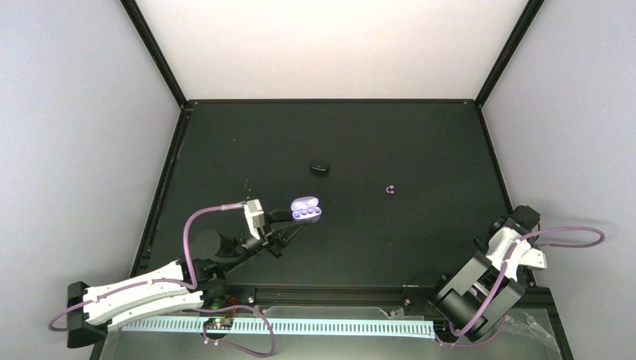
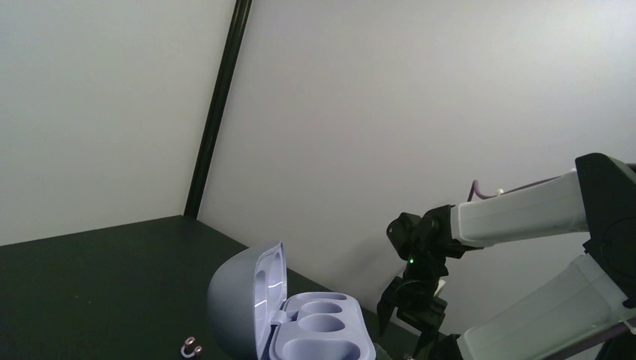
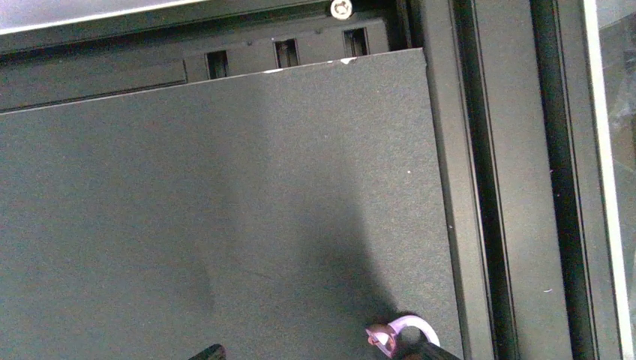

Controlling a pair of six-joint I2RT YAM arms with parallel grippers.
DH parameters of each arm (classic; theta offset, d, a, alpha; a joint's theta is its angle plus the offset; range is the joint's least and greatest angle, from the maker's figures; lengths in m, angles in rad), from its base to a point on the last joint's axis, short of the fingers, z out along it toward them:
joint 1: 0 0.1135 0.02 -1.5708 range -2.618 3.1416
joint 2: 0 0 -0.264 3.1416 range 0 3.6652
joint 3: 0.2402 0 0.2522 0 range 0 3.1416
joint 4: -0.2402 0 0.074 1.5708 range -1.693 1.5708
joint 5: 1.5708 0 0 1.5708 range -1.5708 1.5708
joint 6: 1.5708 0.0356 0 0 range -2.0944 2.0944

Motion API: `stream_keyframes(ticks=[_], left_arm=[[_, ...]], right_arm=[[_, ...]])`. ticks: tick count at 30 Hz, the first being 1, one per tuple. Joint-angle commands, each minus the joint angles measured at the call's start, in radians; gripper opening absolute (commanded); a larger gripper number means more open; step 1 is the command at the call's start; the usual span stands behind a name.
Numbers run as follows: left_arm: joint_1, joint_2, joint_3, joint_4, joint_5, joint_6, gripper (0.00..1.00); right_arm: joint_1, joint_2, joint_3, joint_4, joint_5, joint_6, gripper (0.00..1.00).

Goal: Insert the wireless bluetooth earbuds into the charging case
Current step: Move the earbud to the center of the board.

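The charging case stands open left of the mat's middle, pale lavender inside, with its sockets bare. My left gripper is shut on its near edge; its fingers stay below the left wrist view. One purple earbud lies on the mat right of the case and shows small beside the case's lid. My right gripper hangs over the mat's right edge. In the right wrist view it stands open, and a second earbud lies against its right finger.
A small dark oval object lies behind the case. The mat's raised black frame runs close beside the right gripper. Pale walls close in the mat on three sides.
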Motion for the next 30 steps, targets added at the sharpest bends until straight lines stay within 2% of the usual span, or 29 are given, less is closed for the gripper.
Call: stream_keyframes(ticks=[1,10,17,30], left_arm=[[-0.004,0.020,0.000,0.031,0.013,-0.018,0.01],[-0.004,0.034,0.002,0.035,0.007,-0.018,0.02],[-0.004,0.063,0.007,0.049,0.021,-0.024,0.02],[-0.004,0.078,0.010,0.054,0.037,-0.045,0.02]], right_arm=[[-0.005,0.012,-0.020,0.022,-0.020,0.002,0.66],[-0.004,0.023,-0.030,0.037,-0.022,0.003,0.63],[0.006,0.037,-0.020,0.050,-0.076,-0.034,0.48],[0.215,0.020,-0.073,0.096,-0.226,0.060,0.44]])
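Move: The earbud lies on the board just under the right hand's open fingers, about 2 cm back, 1 cm to the right and 3 cm below, close to the rear finger. The board's near right corner is some 10 cm to the right and 4 cm back of this hand; the second earbud is about 29 cm left and 27 cm ahead. From the left hand, the first earbud is roughly 55 cm right, 5 cm back and 31 cm below. Down first, nearly 2 cm towards the board, the right hand brings its parted fingers around the earbud and narrows them without shutting; then it sweeps forward and left about 4 cm, turning some 10 degrees counter-clockwise, the rear finger pushing the earbud along the board away from the near right corner. The left hand keeps hold of the open charging case, easing 2 cm down and right. ##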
